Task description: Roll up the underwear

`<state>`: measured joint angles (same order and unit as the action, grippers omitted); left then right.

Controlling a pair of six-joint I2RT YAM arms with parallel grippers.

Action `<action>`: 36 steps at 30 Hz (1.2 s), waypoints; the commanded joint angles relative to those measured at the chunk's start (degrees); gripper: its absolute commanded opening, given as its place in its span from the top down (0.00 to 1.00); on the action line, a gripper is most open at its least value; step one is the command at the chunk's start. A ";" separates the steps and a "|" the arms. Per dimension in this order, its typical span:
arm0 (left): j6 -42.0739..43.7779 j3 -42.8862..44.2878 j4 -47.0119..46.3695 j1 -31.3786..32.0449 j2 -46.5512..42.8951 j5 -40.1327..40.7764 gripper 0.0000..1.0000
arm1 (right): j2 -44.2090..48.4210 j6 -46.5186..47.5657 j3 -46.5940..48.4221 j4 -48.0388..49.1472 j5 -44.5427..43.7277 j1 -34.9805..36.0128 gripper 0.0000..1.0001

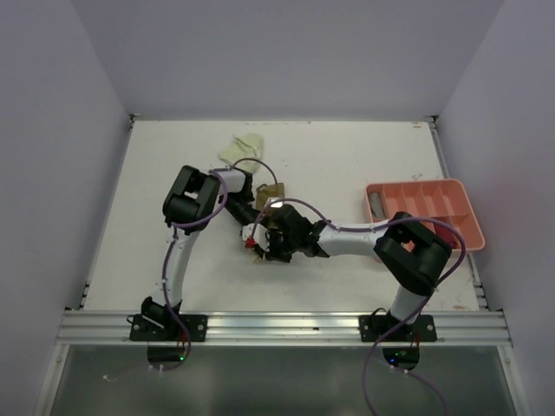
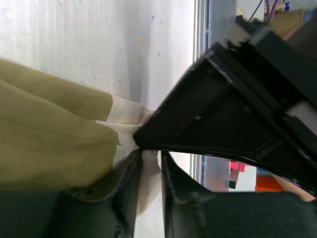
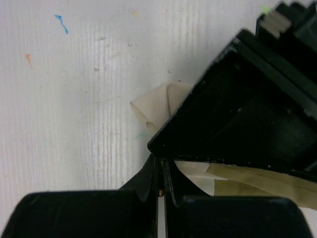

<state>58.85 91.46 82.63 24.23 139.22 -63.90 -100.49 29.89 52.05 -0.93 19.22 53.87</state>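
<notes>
An olive underwear [image 2: 49, 129] with a cream band [image 3: 158, 106] lies flat on the white table. In the top view both grippers meet over it at mid-table and hide most of it. My right gripper [image 3: 160, 159] is shut, its tips on the cream band, and the cloth shows on both sides of them. My left gripper [image 2: 148, 153] stands tip to tip with it, its fingers a narrow gap apart at the band's edge. Part of the olive underwear [image 1: 270, 192] lies just behind the grippers. A pale yellow-green underwear [image 1: 241, 147] lies farther back.
A salmon-pink compartment tray [image 1: 429, 212] sits at the table's right edge, with a grey roll [image 1: 375, 205] in its left end. White walls close in the table on three sides. Purple cables loop over both arms.
</notes>
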 commanded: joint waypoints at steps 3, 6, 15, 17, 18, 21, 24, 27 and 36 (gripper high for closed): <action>0.66 2.04 -7.48 -5.32 -11.22 -4.56 0.63 | -4.36 -8.96 1.73 1.99 13.35 -5.34 1.00; -5.05 2.76 -11.95 -10.24 -17.82 -5.71 0.53 | -6.12 -9.85 3.93 0.15 16.53 -7.54 1.00; -8.50 -30.30 -47.80 -15.97 -52.23 14.38 0.45 | -16.13 -18.35 13.77 -6.01 37.28 -15.19 1.00; -2.12 -37.20 -53.69 -14.22 -60.41 17.56 0.45 | -17.72 -21.61 14.83 -3.57 41.57 -16.33 1.00; -0.68 -43.93 -56.41 -13.25 -62.99 19.41 0.45 | -19.29 -24.76 15.01 -2.51 42.47 -16.69 1.00; 5.21 -56.60 -67.58 -8.51 -71.87 26.78 0.45 | -21.76 -31.79 15.45 3.12 46.51 -17.65 1.00; 9.26 -64.62 -77.16 -2.36 -76.02 28.83 0.45 | -23.17 -36.29 15.45 7.69 48.27 -18.27 1.00; 10.67 -66.24 -81.66 1.16 -74.80 28.74 0.46 | -24.84 -38.23 16.15 8.92 49.33 -18.62 1.00; 15.24 -68.52 -89.04 6.27 -69.26 29.18 0.49 | -27.48 -42.36 17.29 11.64 50.91 -19.50 1.00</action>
<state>70.37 24.21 0.19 29.21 68.34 -34.92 -126.85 -9.80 68.29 7.68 68.84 34.94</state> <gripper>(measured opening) 0.518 0.029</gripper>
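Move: Both fingertips are at the near, pale waistband end of the folded underwear, which sits practically at each hand point, maybe 1 cm below. The left gripper has already begun to open there; the right is already shut on the band. The olive body's middle is some 7 cm ahead of either hand and 2 cm right, and the light green cloth lies about 26 cm ahead and 5 cm left of both. Keep the waistband pinched in the right gripper and roll that wrist about 60 degrees, its fingers swinging to point back, left and down, while easing it some 3 cm forward. Open the left gripper off the band, lift it forward and up about 12 cm over the underwear, then bring it back down on the band's left, still open, its fingers swung round to point forward, right and down. ##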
